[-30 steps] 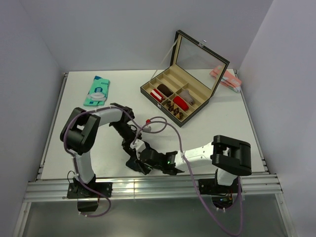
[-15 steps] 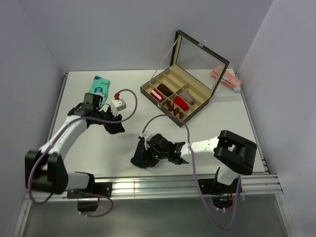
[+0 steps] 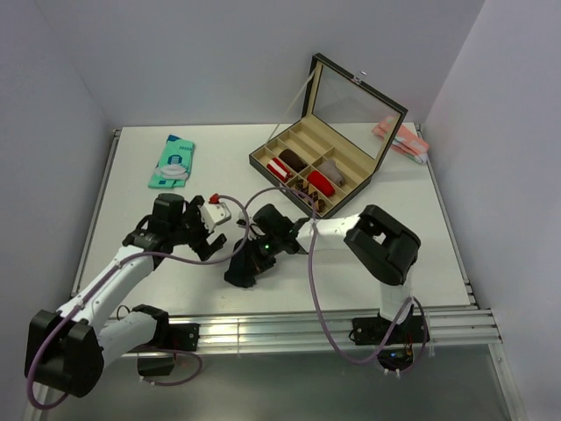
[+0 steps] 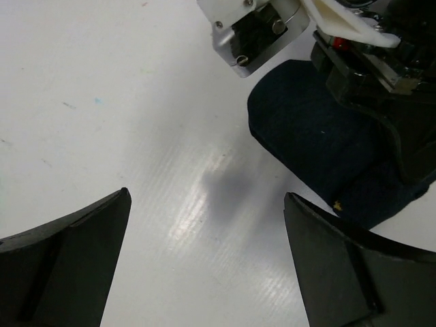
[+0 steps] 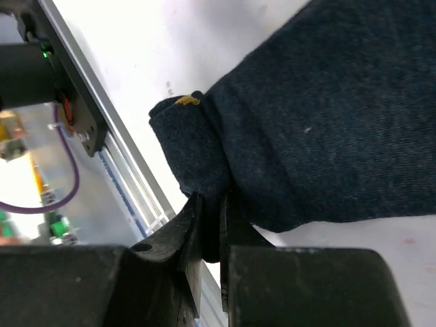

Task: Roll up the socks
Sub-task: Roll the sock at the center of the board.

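A navy blue sock [image 3: 238,274] lies flat on the white table near the front middle. It also shows in the right wrist view [image 5: 306,116] and the left wrist view [image 4: 313,143]. My right gripper [image 3: 252,257] [image 5: 219,225] is shut on a folded edge of this sock, low over the table. My left gripper [image 3: 210,239] [image 4: 208,197] is open and empty, just left of the sock and apart from it, over bare table. A dark brown roll [image 3: 295,161] sits in the open box.
An open compartment box [image 3: 289,187] with its mirrored lid up stands at the back right. It holds a red-and-white striped roll [image 3: 278,167], a red roll [image 3: 319,182] and a grey one. A teal packet [image 3: 172,160] lies back left. Pink fabric [image 3: 401,139] lies far right.
My right gripper has moved away from the near edge, up and left, with the navy sock in it. My left arm swung out left, then back down beside the sock.
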`<state>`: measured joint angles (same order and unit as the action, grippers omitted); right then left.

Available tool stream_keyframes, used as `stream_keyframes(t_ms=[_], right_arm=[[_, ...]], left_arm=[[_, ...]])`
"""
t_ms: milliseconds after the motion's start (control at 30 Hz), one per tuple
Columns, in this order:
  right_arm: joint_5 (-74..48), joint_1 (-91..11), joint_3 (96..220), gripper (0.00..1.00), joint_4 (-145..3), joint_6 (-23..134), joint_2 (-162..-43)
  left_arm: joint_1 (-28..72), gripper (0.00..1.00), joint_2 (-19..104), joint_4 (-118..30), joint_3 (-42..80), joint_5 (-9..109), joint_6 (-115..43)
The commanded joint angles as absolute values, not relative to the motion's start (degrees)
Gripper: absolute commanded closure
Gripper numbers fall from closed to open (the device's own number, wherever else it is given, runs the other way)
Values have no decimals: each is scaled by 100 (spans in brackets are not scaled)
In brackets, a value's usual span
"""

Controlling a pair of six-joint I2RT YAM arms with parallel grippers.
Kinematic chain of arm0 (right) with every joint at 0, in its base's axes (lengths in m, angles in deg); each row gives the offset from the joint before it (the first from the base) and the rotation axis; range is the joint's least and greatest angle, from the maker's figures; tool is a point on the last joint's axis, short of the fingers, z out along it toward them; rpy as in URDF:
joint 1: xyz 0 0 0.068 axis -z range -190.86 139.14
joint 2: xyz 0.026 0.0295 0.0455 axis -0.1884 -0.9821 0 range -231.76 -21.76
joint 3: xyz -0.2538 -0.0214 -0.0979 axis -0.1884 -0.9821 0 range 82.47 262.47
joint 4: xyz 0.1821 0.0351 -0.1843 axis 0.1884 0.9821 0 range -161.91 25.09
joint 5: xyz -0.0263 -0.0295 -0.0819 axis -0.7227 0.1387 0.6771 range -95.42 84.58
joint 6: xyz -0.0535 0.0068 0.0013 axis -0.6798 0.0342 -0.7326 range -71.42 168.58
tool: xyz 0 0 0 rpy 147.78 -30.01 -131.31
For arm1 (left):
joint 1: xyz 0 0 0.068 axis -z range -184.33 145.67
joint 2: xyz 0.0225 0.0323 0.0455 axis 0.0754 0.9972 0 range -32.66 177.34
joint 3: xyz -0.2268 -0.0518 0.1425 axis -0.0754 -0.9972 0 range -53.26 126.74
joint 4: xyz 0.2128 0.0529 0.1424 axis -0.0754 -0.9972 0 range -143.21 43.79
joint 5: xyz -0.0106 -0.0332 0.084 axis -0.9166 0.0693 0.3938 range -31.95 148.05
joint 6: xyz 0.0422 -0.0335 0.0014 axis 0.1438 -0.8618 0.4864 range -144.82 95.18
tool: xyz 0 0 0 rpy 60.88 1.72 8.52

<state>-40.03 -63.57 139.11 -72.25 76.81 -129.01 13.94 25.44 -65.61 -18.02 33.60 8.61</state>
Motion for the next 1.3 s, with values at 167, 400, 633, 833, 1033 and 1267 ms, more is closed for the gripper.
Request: stream_keyframes(t_ms=[167,400,633,833,1033,1267], right_arm=[[-4830,-5850,14514,100,-6576,7890,-13689],[-4954,-5560,14768,100,-6286,8075,-13980],[-4901,-5367,15129,100,-5820,7969,-14305],[-4876,-5314,15191,100,-5776,7987,-14358],[-4840,-5305,15129,100,-5741,7943,-14340],[-4779,-5296,15147,100,-5644,7882,-14323]], left_arm=[[1509,0,2791,-6714,-1606,3151,1533],[2538,0,1367,-6115,-2934,3318,2280],[2968,1,1655,-6002,-3251,3362,2616],[3294,1,1927,-5335,-3409,3695,2414],[3311,10,2542,-4850,-3314,3704,2114],[3303,29,3176,-4832,-3032,3687,1983]])
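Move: The navy sock's folded end, still pinched in the right gripper, lies about 9 cm to the left gripper's right, 8 cm back and 9 cm below. Its flat part runs outward from the fold, its middle some 6 cm ahead of the right gripper and 2 cm to its left. Counted from the left gripper, the open box stands roughly 24 cm ahead and 30 cm right, the teal packet 27 cm ahead and 11 cm left. Keep the right gripper shut on the fold and roll it forward along the sock, travelling about 4 cm while turning some 20 degrees top-forward, then hold there. Meanwhile, after a small forward start, swing the wide-open left gripper back, right and down beside the fold, turning clockwise; over the last stretch sink on, easing slightly forward, and start closing its fingers around the fold's end, still well apart. ##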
